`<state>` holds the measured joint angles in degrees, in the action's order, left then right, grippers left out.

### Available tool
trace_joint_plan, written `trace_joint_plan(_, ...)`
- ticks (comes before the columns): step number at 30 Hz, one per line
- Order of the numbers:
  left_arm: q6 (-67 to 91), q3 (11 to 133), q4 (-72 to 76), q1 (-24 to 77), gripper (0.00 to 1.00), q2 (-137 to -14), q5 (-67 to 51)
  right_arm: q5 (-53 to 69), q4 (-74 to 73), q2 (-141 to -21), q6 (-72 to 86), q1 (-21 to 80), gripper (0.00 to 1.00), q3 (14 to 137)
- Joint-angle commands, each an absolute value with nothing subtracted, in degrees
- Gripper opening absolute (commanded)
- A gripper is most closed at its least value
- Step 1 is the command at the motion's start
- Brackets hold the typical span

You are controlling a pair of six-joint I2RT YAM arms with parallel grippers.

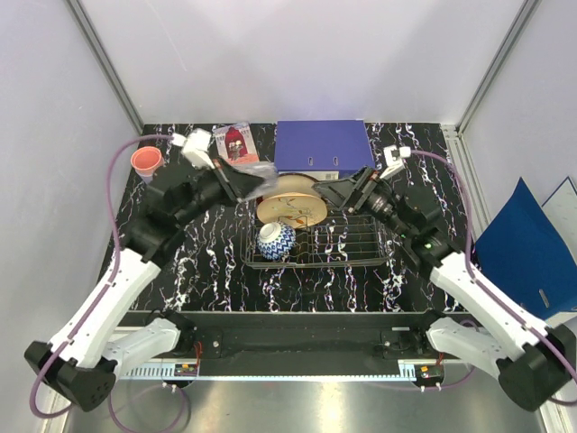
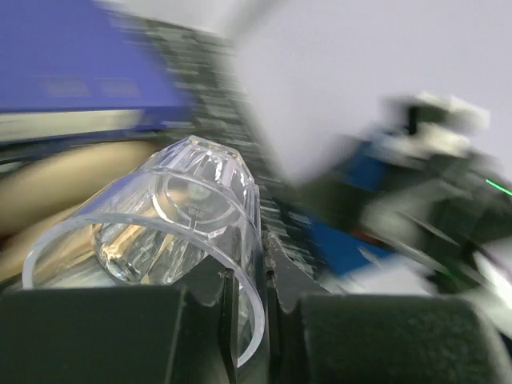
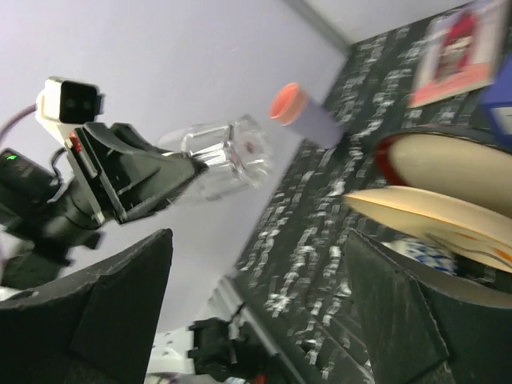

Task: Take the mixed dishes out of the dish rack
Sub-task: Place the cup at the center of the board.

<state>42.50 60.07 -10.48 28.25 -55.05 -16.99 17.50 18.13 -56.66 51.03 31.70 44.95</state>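
Observation:
My left gripper (image 1: 245, 180) is shut on the rim of the clear glass (image 1: 257, 175), holding it on its side in the air over the rack's far left corner. In the left wrist view the fingers (image 2: 288, 296) pinch the glass wall (image 2: 184, 216). The dish rack (image 1: 361, 244) holds a blue-white bowl (image 1: 276, 241), a cream painted plate (image 1: 290, 213) on edge and a red-rimmed cream bowl (image 1: 293, 188). My right gripper (image 1: 335, 193) is open and empty just right of the plate (image 3: 424, 218). The right wrist view also shows the glass (image 3: 228, 156). A pink cup (image 1: 146, 161) stands at the far left.
A blue binder (image 1: 323, 147) lies behind the rack, with a small picture card (image 1: 236, 142) to its left. Another blue binder (image 1: 527, 244) leans against the right wall. White walls close the table on three sides.

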Motion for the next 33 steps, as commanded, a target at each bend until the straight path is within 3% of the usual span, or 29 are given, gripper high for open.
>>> trace_joint_plan(1, 34.9, 68.5, -39.1, 20.6, 0.00, -55.0, 12.7, 3.6, -2.9, -52.3, 41.2, 31.6, 0.95, 49.0)
trace_joint_plan(5, 33.8, 71.6, -50.0, 11.6, 0.00, -58.2, 19.7, 1.0, -6.3, -50.1, 40.1, 31.6, 0.95, 47.8)
trace_joint_plan(13, 34.3, 71.3, -53.4, 3.3, 0.00, -70.7, 28.1, -1.1, -9.3, -49.0, 37.9, 31.6, 0.95, 47.1)
trace_joint_plan(23, 34.6, 80.2, -51.9, -10.4, 0.00, -92.4, 21.3, -1.2, -9.5, -46.0, 36.1, 31.6, 0.95, 43.3)
trace_joint_plan(33, 34.5, 85.2, -49.4, -15.7, 0.00, -103.4, 19.3, -3.1, -11.9, -44.6, 34.0, 31.6, 0.95, 42.5)
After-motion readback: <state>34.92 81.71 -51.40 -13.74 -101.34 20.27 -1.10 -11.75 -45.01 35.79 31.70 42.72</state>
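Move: The set-down spot for the clear cup held in the left hand lies on the marble counter about 35 cm to this hand's left, 8 cm farther out and some 33 cm below. Just beyond it stands the orange-and-purple cup stack, roughly 16 cm ahead of the hand and 32 cm left; the magazine lies about 29 cm ahead and 7 cm left. From the right hand, that spot is some 55 cm left and 9 cm ahead, 32 cm down. Swinging fast to the left and then sinking, the left hand carries the still-pinched clear cup about 35 cm left and 25 cm down, easing some 9 cm forward mostly near the end, to the near side of the cup stack. Its wrist turns counter-clockwise and tips until the fingers point steeply down. The empty right hand, open, draws down and right about 8 cm each over the rack. ##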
